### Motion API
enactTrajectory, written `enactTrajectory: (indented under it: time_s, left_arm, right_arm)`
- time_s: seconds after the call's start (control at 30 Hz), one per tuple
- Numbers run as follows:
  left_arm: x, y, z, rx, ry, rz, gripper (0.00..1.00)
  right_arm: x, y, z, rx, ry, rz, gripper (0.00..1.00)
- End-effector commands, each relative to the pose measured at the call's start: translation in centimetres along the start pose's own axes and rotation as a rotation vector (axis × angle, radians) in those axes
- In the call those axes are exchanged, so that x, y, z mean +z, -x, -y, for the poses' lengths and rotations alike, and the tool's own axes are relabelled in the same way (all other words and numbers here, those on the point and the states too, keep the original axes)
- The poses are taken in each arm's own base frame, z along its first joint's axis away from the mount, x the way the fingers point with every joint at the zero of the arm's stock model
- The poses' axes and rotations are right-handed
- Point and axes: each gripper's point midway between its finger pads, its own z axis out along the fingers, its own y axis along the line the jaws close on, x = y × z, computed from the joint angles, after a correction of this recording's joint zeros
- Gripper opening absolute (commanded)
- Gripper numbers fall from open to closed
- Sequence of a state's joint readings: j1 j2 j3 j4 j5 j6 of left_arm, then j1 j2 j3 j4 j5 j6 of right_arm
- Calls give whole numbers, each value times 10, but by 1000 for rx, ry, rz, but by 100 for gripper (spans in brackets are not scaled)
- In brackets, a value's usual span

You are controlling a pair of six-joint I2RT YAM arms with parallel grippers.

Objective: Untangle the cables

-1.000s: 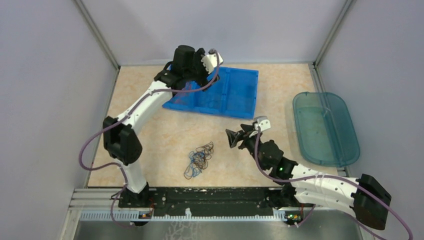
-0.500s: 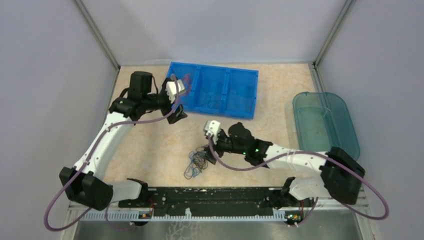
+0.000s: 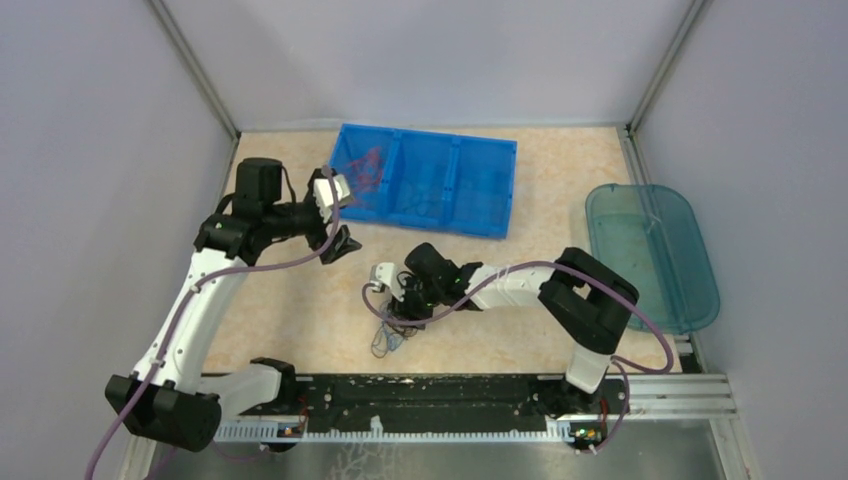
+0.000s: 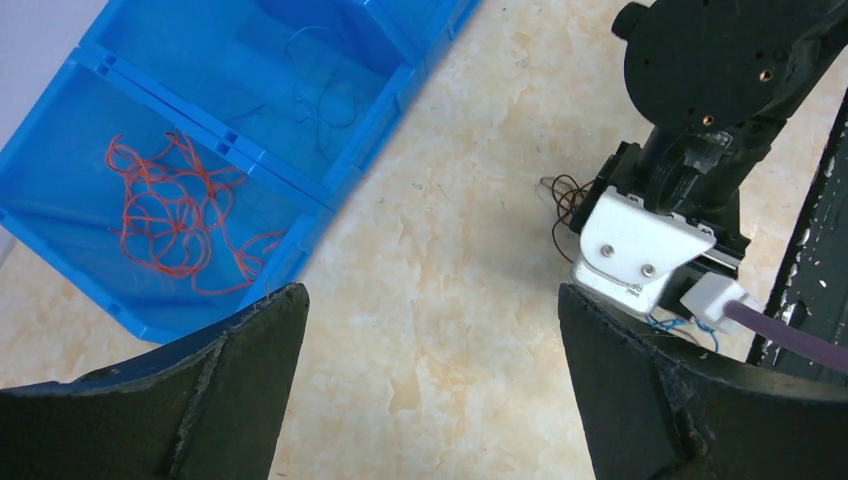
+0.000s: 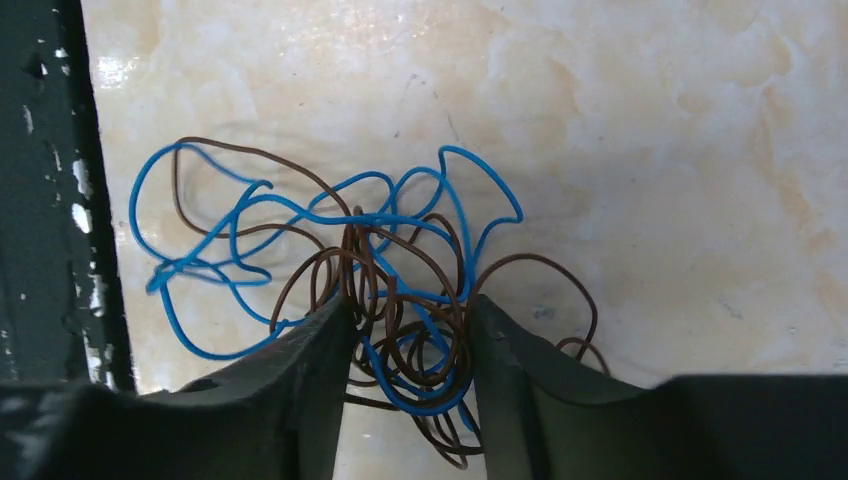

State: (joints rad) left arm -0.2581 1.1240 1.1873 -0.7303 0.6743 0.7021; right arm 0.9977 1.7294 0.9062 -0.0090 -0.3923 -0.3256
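Observation:
The cables (image 3: pixel 385 335) are a small clump of thin blue and brown wires (image 5: pixel 360 250) on the table, near the front rail. My right gripper (image 3: pixel 393 312) is down over the clump. Its jaws (image 5: pixel 410 305) are open, one on each side of the brown and blue loops, with wires filling the gap. More blue loops spread out to the left of the fingers. My left gripper (image 3: pixel 340 245) hangs wide open (image 4: pixel 430 295) above bare table beside the bin, holding nothing. Red wires (image 4: pixel 180 215) lie in the bin's left compartment (image 3: pixel 365 165).
A blue three-compartment bin (image 3: pixel 480 222) stands at the back, with a thin blue wire (image 4: pixel 320 95) in its middle compartment. A teal tray (image 3: pixel 650 255) lies at the right. The black front rail (image 5: pixel 45 200) runs just beside the clump.
My right arm has swung left and come down onto the clump, its jaws narrowing around the wires. My left arm has drawn back from the bin to its front-left corner.

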Motion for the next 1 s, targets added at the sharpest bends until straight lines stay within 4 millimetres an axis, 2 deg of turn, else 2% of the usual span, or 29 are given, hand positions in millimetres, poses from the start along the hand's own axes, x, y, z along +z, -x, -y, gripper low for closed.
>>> enactTrajectory:
  time_s: [0.0, 0.07, 0.1, 0.17, 0.23, 0.37, 0.67, 0.83, 0.97]
  left_arm:
    - [-5, -4, 5, 4, -21, 5, 100]
    - [-4, -9, 5, -1, -21, -8, 100]
    - [-3, -12, 6, -6, -24, -14, 99]
    - [-2, -19, 10, 4, -36, -25, 99]
    - [1, -28, 16, 7, -54, -31, 98]
    - [12, -43, 30, -13, -111, -40, 96]
    - [58, -89, 81, -14, -228, -170, 90]
    - [71, -113, 91, -96, -268, -240, 82]
    - [78, -113, 90, -85, -254, -216, 70]
  right_arm:
    - [-15, 48, 38, 135, -129, 193, 33]
    - [-25, 57, 53, 244, -197, 284, 19]
    - [-27, 58, 58, 292, -229, 311, 18]
    - [-43, 72, 66, 357, -296, 405, 17]
    - [-52, 74, 71, 456, -344, 472, 15]
    - [-63, 75, 66, 594, -354, 585, 14]
    - [-54, 59, 59, 724, -382, 559, 15]
    - [-48, 47, 62, 765, -416, 541, 15]
    - [-41, 42, 65, 773, -441, 520, 17]
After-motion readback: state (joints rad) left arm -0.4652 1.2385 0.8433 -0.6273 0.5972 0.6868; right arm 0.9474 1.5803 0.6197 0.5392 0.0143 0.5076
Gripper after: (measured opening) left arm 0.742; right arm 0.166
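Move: The brown-and-blue cable tangle lies right at the half-open right fingers, its middle about 2 cm back, 2 cm left and 2 cm below. From the left hand it is some 14 cm back, 10 cm right and 25 cm below. The blue crate's middle is roughly 15 cm ahead and 14 cm right of the left hand, and the red cable in it 17 cm ahead and 3 cm right, both over 20 cm below. Right hand pinches the cables, lifts them forward 6 cm, turning clockwise; left sinks 15 cm towards them. ##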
